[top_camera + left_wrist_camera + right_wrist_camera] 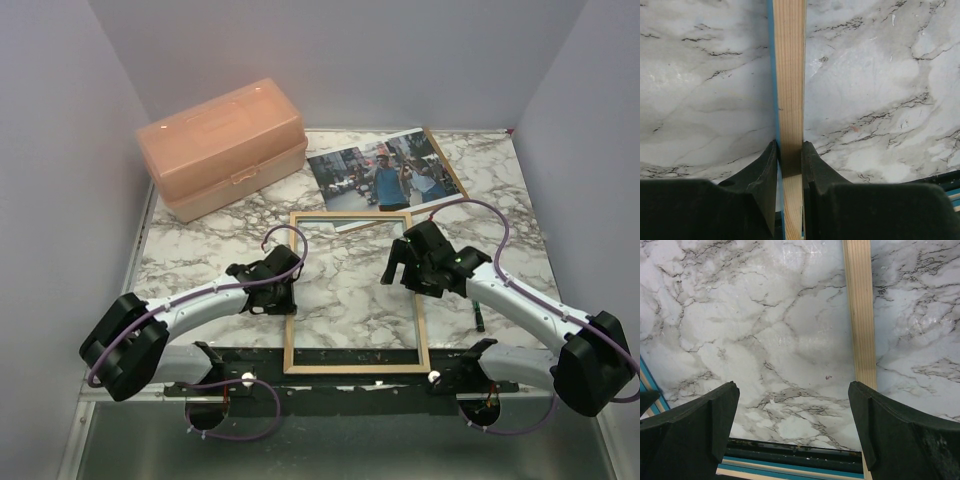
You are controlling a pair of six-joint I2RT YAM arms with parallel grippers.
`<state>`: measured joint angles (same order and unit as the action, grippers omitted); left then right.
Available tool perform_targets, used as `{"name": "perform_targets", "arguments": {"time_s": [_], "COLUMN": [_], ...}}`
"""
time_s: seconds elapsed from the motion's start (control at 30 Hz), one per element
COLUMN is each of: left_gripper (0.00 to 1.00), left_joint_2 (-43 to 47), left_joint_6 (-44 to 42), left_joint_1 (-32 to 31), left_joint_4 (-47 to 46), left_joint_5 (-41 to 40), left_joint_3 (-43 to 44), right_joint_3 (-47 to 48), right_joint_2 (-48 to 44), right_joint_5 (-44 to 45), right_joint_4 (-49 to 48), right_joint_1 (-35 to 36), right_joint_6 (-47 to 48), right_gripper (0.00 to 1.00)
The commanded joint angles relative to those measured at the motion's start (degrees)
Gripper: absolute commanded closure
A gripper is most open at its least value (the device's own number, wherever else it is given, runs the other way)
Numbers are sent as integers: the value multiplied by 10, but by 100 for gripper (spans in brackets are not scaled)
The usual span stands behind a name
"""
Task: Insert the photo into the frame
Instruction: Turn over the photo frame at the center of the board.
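Note:
The frame (355, 368) lies flat on the marble table with its light wood face up, and its near rail reaches the table's front edge. My left gripper (284, 292) is shut on the left rail. In the left wrist view the wood rail (789, 75), with a blue edge showing, runs between the fingers of the left gripper (790, 150). My right gripper (398, 262) hangs open over the frame's right side. In the right wrist view the right gripper (792, 410) holds nothing, and its right finger is above the right rail (858, 315). The photo (385, 170) lies picture up at the back, beyond the frame.
A pale orange plastic box (222, 145) stands at the back left. A brown backing board (449, 168) shows under the photo's right edge. A small dark stick (478, 318) lies right of the frame. Grey walls close in the table on three sides.

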<state>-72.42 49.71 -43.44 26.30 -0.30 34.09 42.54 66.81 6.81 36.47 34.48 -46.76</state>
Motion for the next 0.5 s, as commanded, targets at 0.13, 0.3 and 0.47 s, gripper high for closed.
{"name": "perform_targets", "arguments": {"time_s": [0.13,0.3,0.47], "left_gripper": [100,83,30], "left_joint_2": [-23,-8,24], "left_joint_6": [16,16,12], "left_joint_1": [-25,-27,-26], "left_joint_4": [-42,-37,-37], "left_joint_5": [15,26,33], "left_joint_3": [9,10,15], "right_joint_3": [8,9,11], "right_joint_2": [3,0,-7], "right_joint_5": [5,5,1], "right_joint_4": [-8,-4,-5], "right_joint_1": [-1,-2,-2], "right_joint_6": [-10,-5,-1], "right_gripper": [0,0,0]}}
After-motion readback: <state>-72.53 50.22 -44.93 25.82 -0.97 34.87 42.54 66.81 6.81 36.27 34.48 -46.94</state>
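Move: The photo frame lies flat on the board, wood side up. The left hand still pinches its left bar, whose middle is about 4 cm ahead; the frame's middle is some 16 cm to the right and 4 cm ahead. The photo lies about 32 cm ahead and 23 cm right. From the open right hand, the frame's middle is roughly 12 cm left, level ahead and back, and 5 cm below. Rightward and slightly up, by about 1 cm in all, the left hand begins to ease off after holding almost still on the frame's left bar. As it goes, its fingers open from the pinch to about half their range and let go of the bar, staying low around it, still pointing steeply down, with hardly any turn of the wrist. ##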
